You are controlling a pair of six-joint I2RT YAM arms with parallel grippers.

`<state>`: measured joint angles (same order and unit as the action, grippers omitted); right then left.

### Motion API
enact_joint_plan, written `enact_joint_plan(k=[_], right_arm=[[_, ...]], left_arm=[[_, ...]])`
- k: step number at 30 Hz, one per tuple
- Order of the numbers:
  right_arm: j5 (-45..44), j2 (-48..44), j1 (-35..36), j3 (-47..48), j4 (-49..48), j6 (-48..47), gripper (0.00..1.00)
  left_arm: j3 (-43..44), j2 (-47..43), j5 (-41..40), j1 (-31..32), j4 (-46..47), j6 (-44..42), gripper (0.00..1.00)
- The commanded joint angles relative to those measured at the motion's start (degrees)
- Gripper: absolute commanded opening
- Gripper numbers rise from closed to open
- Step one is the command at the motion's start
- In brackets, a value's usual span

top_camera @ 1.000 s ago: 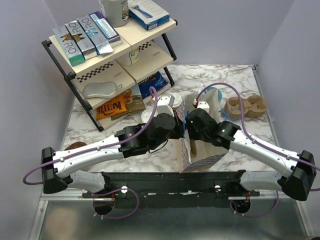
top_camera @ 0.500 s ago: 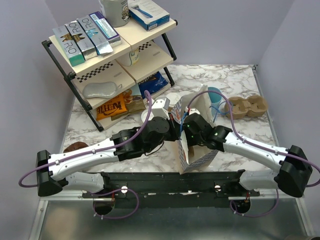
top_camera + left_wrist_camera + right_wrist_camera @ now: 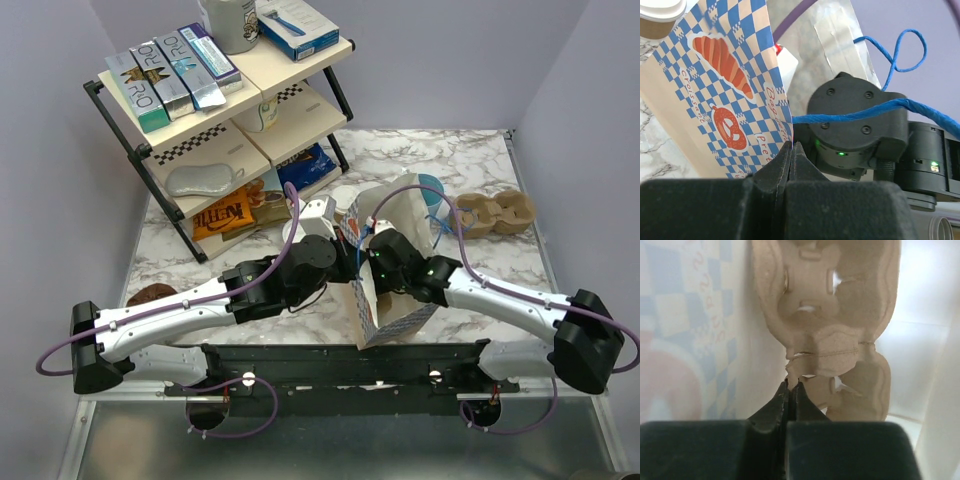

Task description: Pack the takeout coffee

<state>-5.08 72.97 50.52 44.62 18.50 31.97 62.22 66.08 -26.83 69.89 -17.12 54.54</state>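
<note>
The takeout coffee (image 3: 657, 12), a tan cup with a white lid, shows only at the top left corner of the left wrist view, behind the bag. A blue-checked paper bag (image 3: 385, 290) stands open at the table's near middle. My left gripper (image 3: 791, 145) is shut on the bag's rim edge (image 3: 782, 107). My right gripper (image 3: 792, 382) is inside the bag, shut on the edge of a pulp cup carrier (image 3: 835, 315) that hangs against the bag's wall.
A second pulp carrier (image 3: 492, 212) lies at the right. A light-blue cup (image 3: 430, 190) stands behind the bag. The bag's blue string handles (image 3: 890, 45) loop over my right wrist. A shelf rack (image 3: 220, 110) with boxes and snacks fills the back left.
Both arms have shifted left and closer together. The bag's mouth has been pulled up and tilted left, and my right gripper has gone deeper into it.
</note>
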Motion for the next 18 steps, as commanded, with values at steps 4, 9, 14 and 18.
enact_joint_plan(k=[4,9,14,18], right_arm=[[-10.99,-0.47,-0.07,5.56,10.84,-1.47,0.01],[-23.63,2.79,0.98,8.45,20.22,2.56,0.01],[-32.44,3.41,3.53,11.36,26.14,6.44,0.01],[-25.26,2.97,3.97,9.0,17.67,2.14,0.01]], left_arm=[[0.01,-1.31,-2.09,0.42,-1.24,1.18,0.0],[-0.08,-1.4,-2.26,0.42,-2.21,1.44,0.0],[-0.08,-1.48,-2.61,0.42,-2.74,1.44,0.0],[-0.25,-1.57,-2.44,0.42,-2.65,1.62,0.0]])
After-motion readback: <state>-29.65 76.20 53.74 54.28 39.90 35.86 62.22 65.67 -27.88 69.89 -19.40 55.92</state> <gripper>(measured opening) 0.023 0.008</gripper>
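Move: The right gripper already pinches the cup carrier at its waist, inside the bag. The middle of the bag's floor lies about 6 cm to its right, 2 cm ahead and some 6 cm below. Beyond the bag stand the lidded cup, roughly 22 cm ahead and 7 cm left of this hand, and the blue tub, about 23 cm ahead and 14 cm right. From the left gripper the bag's floor middle is some 13 cm right, 3 cm ahead and 25 cm down. Keep the right fingers shut on the carrier's waist and drag it some 6 to 7 cm to the right, away from the bag's left wall, easing forward a little at first. Roll the wrist as it goes, left side dipping about 20 degrees, and turn it slightly clockwise. Keep the left gripper's pinch on the bag's rim by the blue handle, almost still. ##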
